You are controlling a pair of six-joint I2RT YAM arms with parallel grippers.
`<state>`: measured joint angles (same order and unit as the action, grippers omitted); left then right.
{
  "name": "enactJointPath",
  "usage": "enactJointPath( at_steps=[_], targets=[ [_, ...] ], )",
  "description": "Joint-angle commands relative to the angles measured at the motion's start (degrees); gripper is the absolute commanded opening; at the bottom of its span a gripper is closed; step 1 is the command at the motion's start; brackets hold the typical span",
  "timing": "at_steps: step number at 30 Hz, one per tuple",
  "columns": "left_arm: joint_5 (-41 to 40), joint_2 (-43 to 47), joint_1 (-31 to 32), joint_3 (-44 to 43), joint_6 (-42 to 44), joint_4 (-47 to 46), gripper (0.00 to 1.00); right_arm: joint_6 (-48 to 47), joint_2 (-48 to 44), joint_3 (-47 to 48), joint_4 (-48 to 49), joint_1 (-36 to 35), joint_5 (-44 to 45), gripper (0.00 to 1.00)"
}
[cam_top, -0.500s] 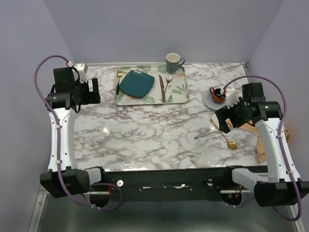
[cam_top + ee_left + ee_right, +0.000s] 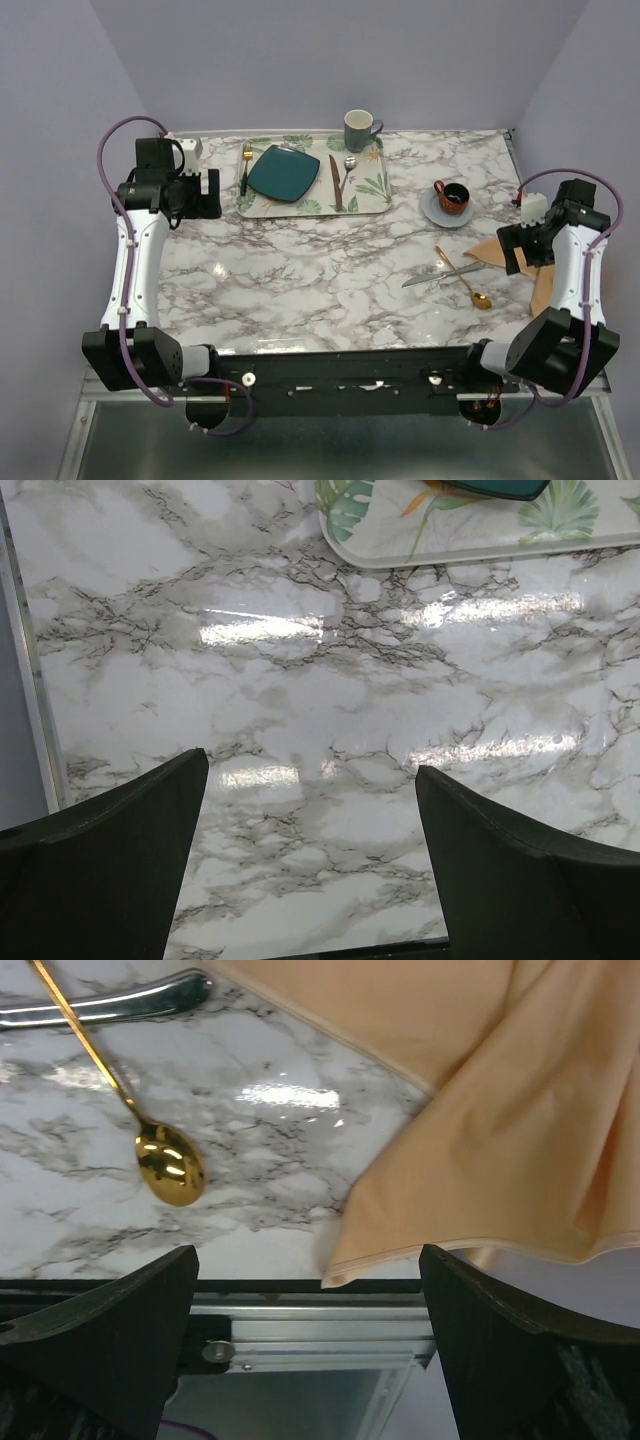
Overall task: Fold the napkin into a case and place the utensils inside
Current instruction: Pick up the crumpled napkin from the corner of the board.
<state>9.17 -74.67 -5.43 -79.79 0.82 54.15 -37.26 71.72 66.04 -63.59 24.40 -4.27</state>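
Note:
The peach napkin (image 2: 488, 252) lies crumpled at the table's right edge, partly hanging over it; in the right wrist view its cloth (image 2: 500, 1100) fills the upper right. A gold spoon (image 2: 466, 282) and a silver knife (image 2: 432, 277) lie crossed just left of it, and the right wrist view shows the spoon (image 2: 168, 1165) and the knife (image 2: 120, 1005) too. My right gripper (image 2: 518, 250) (image 2: 308, 1260) hovers open over the napkin's near corner, holding nothing. Far left, my left gripper (image 2: 210, 193) (image 2: 310, 765) stands open over bare marble.
At the back, a leaf-patterned tray (image 2: 372, 185) (image 2: 430, 540) carries a teal plate (image 2: 283, 172), a fork, a brown-handled knife and a spoon. A green mug (image 2: 358, 130) stands on its back right corner. A brown cup on a saucer (image 2: 436, 212) sits at the right.
My right arm has swung right toward the table's edge, uncovering the cup and more of the napkin. The left arm has shifted slightly right toward the tray.

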Motion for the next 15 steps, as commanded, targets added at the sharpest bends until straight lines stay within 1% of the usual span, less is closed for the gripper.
enactJointPath(
  at_steps=[1,6,8,10,15],
  targets=[
    [-1.61,-1.0,1.39,0.25,2.78,0.08,0.99,-6.51,3.33,-0.82,9.6,2.49,6.19,1.0],
    [-1.61,-2.58,1.83,-0.98,3.66,0.25,0.99,-12.3,7.19,-1.35,16.65,2.49,14.1,1.0],
    [-1.35,-2.76,1.91,-1.07,4.19,0.17,0.99,-15.55,7.55,-2.49,21.21,2.49,17.96,1.0],
    [-1.0,-2.85,1.92,-0.9,4.8,0.17,0.99,-17.75,7.82,-3.2,25.25,2.58,20.08,1.0],
    [-0.29,-3.72,2.0,-0.54,4.89,-0.1,0.99,-23.38,9.48,-4.17,29.84,3.72,24.66,1.0]
  ],
)
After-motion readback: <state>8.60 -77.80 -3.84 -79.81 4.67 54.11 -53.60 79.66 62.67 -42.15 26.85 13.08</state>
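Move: The crumpled napkin's middle lies about 7 cm ahead of my right hand, 7 cm to its right and some 15 cm below, draped over the near right corner of the board. The gold spoon is roughly 7 cm ahead and 15 cm left of this hand, the silver knife about 8 cm ahead and 20 cm left, and the brown cup some 22 cm ahead, 18 cm left. From my left hand the napkin is about 80 cm right and 2 cm back. I carry my open right hand about 10 cm to the right and some 4 cm forward, over the napkin at the board's corner, sinking barely a centimetre. As it goes I roll the wrist roughly 25 degrees, its left side dipping so the fingertips swing out to the right; the fingers stay wide open, still above the cloth. ##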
